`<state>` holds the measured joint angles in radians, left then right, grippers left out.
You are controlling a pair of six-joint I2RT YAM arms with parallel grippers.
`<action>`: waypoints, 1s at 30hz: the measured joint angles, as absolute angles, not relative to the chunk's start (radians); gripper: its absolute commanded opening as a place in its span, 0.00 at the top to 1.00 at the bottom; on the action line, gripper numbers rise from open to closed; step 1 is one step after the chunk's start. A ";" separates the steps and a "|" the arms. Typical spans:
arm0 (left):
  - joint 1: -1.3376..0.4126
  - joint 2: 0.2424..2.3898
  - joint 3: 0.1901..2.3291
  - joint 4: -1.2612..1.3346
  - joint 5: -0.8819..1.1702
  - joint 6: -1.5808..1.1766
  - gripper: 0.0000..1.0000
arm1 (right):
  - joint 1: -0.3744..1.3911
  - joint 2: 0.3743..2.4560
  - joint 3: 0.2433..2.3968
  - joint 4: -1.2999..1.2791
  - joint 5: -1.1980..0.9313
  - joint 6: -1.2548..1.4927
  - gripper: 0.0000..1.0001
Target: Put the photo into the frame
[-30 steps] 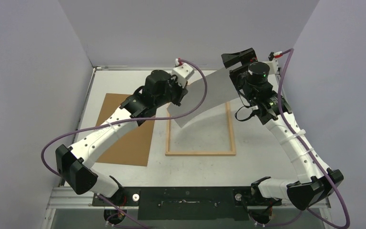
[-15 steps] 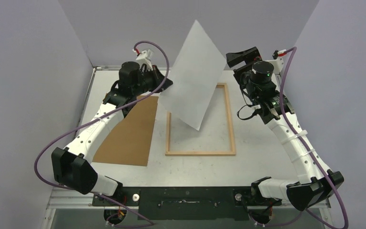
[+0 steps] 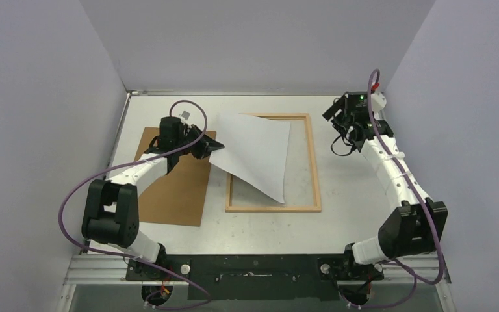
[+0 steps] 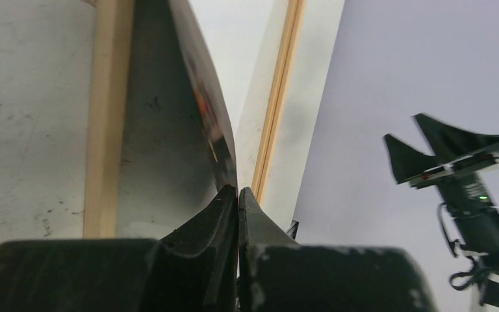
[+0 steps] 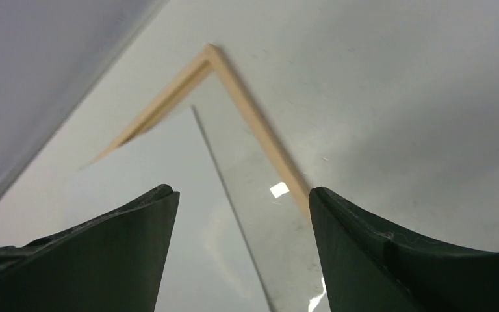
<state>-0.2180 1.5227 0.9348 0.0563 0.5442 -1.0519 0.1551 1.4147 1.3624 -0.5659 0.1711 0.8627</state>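
The photo (image 3: 256, 153) lies white back up, askew over the left and middle of the light-wood frame (image 3: 314, 162), its far right corner inside the frame and its left edge raised. My left gripper (image 3: 209, 151) is shut on the photo's left edge. In the left wrist view the photo (image 4: 203, 97) runs up from the closed gripper (image 4: 238, 192), its printed side just visible, with the frame's rail (image 4: 108, 117) beside it. My right gripper (image 3: 335, 112) is open and empty by the frame's far right corner (image 5: 211, 55). The frame's corner (image 5: 169, 188) lies below the right gripper (image 5: 243, 198).
A flat brown backing board (image 3: 172, 185) lies left of the frame, under my left arm. Grey walls close in the table at the back and both sides. Purple cables loop off both arms.
The photo has come down from standing high in the air to lying low over the frame. My left gripper lowered with it. My right gripper has come down too, still open.
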 measured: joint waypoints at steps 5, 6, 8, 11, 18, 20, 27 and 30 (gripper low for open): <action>-0.190 1.559 0.921 0.056 0.574 -1.074 1.00 | 0.062 1.487 1.184 -0.576 0.094 0.828 0.35; -0.190 1.558 0.921 0.060 0.579 -1.073 1.00 | 0.050 1.501 1.152 -0.577 0.078 0.825 0.38; -0.191 1.558 0.918 0.067 0.583 -1.074 1.00 | 0.040 1.530 1.110 -0.577 0.051 0.822 0.47; -0.190 1.558 0.894 0.105 0.584 -1.087 1.00 | 0.040 1.581 1.092 -0.577 0.013 0.824 0.54; -0.190 1.558 0.795 0.233 0.559 -1.158 1.00 | 0.041 1.651 1.075 -0.583 0.000 0.820 0.60; -0.190 1.558 0.780 0.276 0.550 -1.187 1.00 | 0.041 1.668 1.075 -0.585 0.000 0.818 0.60; -0.204 1.558 0.707 0.399 0.495 -1.280 1.00 | 0.053 1.708 1.045 -0.588 -0.036 0.820 0.60; -0.221 1.557 0.700 0.385 0.464 -1.292 1.00 | 0.068 1.715 1.036 -0.586 -0.067 0.823 0.60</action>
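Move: The left gripper still pinches the white-backed photo by its left side; the frame's middle lies about 15 cm to its right, level with it and some 16 cm lower. The frame's left rail is almost straight below it, 1 cm to the right, and the backing board's middle is 16 cm left and 4 cm back. From the right gripper, the middle of the frame's right rail lies roughly 4 cm left, 4 cm back and 24 cm below. Sweep the right gripper down some 23 cm and back about 8 cm to just outside the frame's right rail, tipping its fingers nearly 40 degrees to point steeply down and closing them from wide to under half open. Meanwhile keep the left fingers shut on the photo and lower it about 5 cm towards the frame, turning the wrist a little counter-clockwise. ##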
